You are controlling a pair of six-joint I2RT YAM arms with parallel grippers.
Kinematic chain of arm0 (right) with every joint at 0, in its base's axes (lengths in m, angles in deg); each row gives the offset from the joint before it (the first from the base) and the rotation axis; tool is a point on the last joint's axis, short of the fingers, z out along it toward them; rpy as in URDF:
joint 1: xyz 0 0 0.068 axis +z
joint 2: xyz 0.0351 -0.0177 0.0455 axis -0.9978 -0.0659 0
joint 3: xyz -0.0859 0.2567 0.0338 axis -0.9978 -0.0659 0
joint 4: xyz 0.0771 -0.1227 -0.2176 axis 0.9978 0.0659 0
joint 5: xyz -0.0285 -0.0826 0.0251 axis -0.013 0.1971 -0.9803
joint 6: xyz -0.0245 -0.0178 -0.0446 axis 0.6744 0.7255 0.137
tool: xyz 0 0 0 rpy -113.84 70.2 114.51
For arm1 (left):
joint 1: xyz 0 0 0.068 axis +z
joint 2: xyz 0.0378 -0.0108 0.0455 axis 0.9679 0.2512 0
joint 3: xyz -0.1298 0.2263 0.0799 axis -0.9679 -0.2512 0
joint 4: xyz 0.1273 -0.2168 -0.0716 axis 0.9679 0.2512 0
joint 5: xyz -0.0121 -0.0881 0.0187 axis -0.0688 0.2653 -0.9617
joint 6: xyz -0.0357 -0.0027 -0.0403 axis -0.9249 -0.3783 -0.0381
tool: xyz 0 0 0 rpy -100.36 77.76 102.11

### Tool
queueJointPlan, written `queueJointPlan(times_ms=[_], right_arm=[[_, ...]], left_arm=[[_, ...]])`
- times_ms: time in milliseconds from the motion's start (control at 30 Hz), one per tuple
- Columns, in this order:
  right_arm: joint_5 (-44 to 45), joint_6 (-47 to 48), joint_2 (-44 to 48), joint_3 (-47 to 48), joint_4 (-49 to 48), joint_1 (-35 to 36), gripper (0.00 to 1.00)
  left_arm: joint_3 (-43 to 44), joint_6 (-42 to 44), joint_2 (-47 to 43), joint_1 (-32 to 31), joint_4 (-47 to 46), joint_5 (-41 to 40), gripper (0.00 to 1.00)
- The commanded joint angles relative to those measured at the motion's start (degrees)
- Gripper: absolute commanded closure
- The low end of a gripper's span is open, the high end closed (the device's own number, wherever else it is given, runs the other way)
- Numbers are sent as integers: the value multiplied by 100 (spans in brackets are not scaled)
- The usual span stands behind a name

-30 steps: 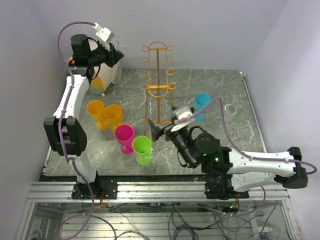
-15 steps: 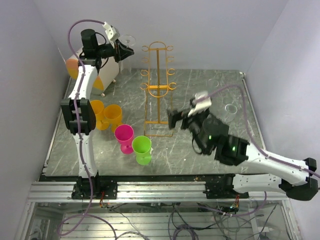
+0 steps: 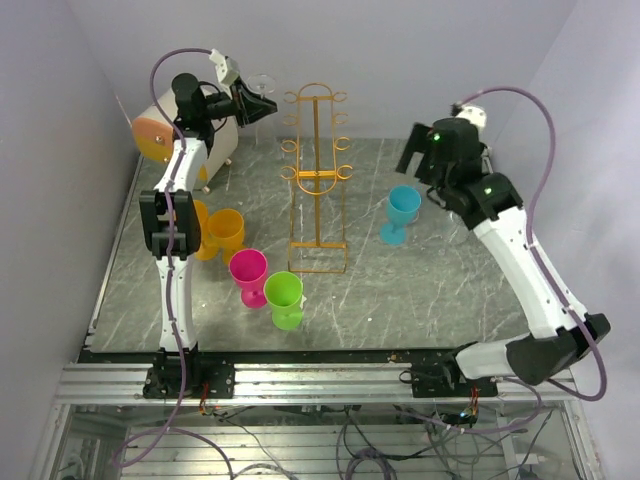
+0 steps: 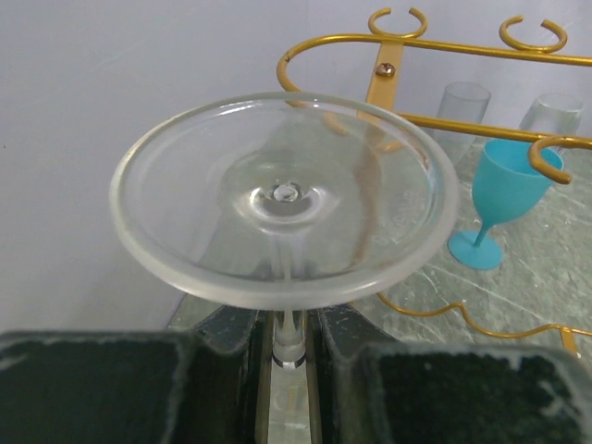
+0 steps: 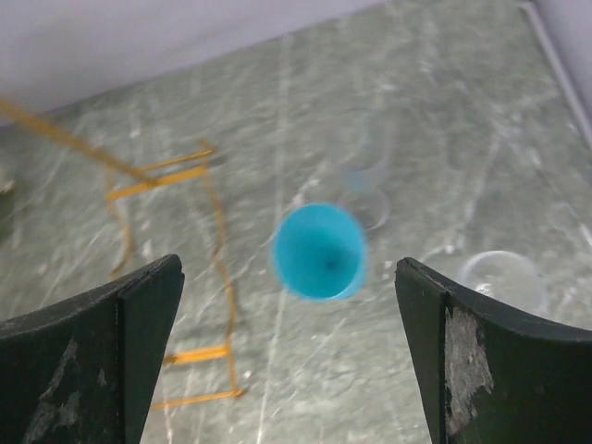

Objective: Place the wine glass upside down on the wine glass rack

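Note:
A clear wine glass [image 4: 282, 199] is pinched by its stem in my left gripper [image 4: 289, 338], with its round foot facing the camera. In the top view that left gripper [image 3: 248, 103] is raised at the back left, and the wine glass [image 3: 262, 84] hangs just left of the rounded top of the orange-gold wine glass rack [image 3: 317, 170]. The rack's top loop and ring hooks [image 4: 388, 65] lie right behind the glass foot. My right gripper [image 3: 412, 152] hovers wide open high at the back right, with nothing between its fingers [image 5: 289, 268].
A blue glass [image 3: 403, 208] stands right of the rack, under the right gripper [image 5: 319, 252]. Clear glasses [image 5: 499, 277] stand near it. Two orange cups [image 3: 210, 228], a pink one [image 3: 248, 270] and a green one [image 3: 285, 296] sit front left. A cream drum [image 3: 165, 135] lies at the back left.
My left gripper carried the wine glass to the right, closer to the rack's top. The right arm sank a little from beside the rack's base and swung to the back right, staying open.

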Motion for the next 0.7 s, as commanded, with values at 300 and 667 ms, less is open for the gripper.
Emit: queueJointPlan(times_ms=[300,667], right_arm=[[-1191,90,-52,-201,-154,-1697,3],[-1314,47,277,-796,-364,-1783,2]], left_arm=[[683,1636,-349,-359,1583,-189,93],[115,3042,-796,-549,2799,-472,93]])
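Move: The left hand already holds the wine glass upside down by its stem, foot up. The farthest ring on the rack's left side lies about 6 cm to its right, 1 cm back and some 2 cm above the finger pads. The next ring on that side is about 8 cm nearer the base than that ring, and the top of the rack's centre post is 5 cm to the right of it. From the empty right hand, that farthest ring lies about 20 cm ahead, 26 cm left and 3 cm lower. Still pinching the stem of the upturned glass, the left hand carries it about 4 cm to the right, drifting back some 1 cm, towards the rack's farthest left-side ring. It lifts about 1.5 cm on the way and sinks back to its starting height, fingers dipping some 5 degrees. The open, empty right hand swings about 8 cm right, away from the rack, then sinks, ending nearly 5 cm lower. ##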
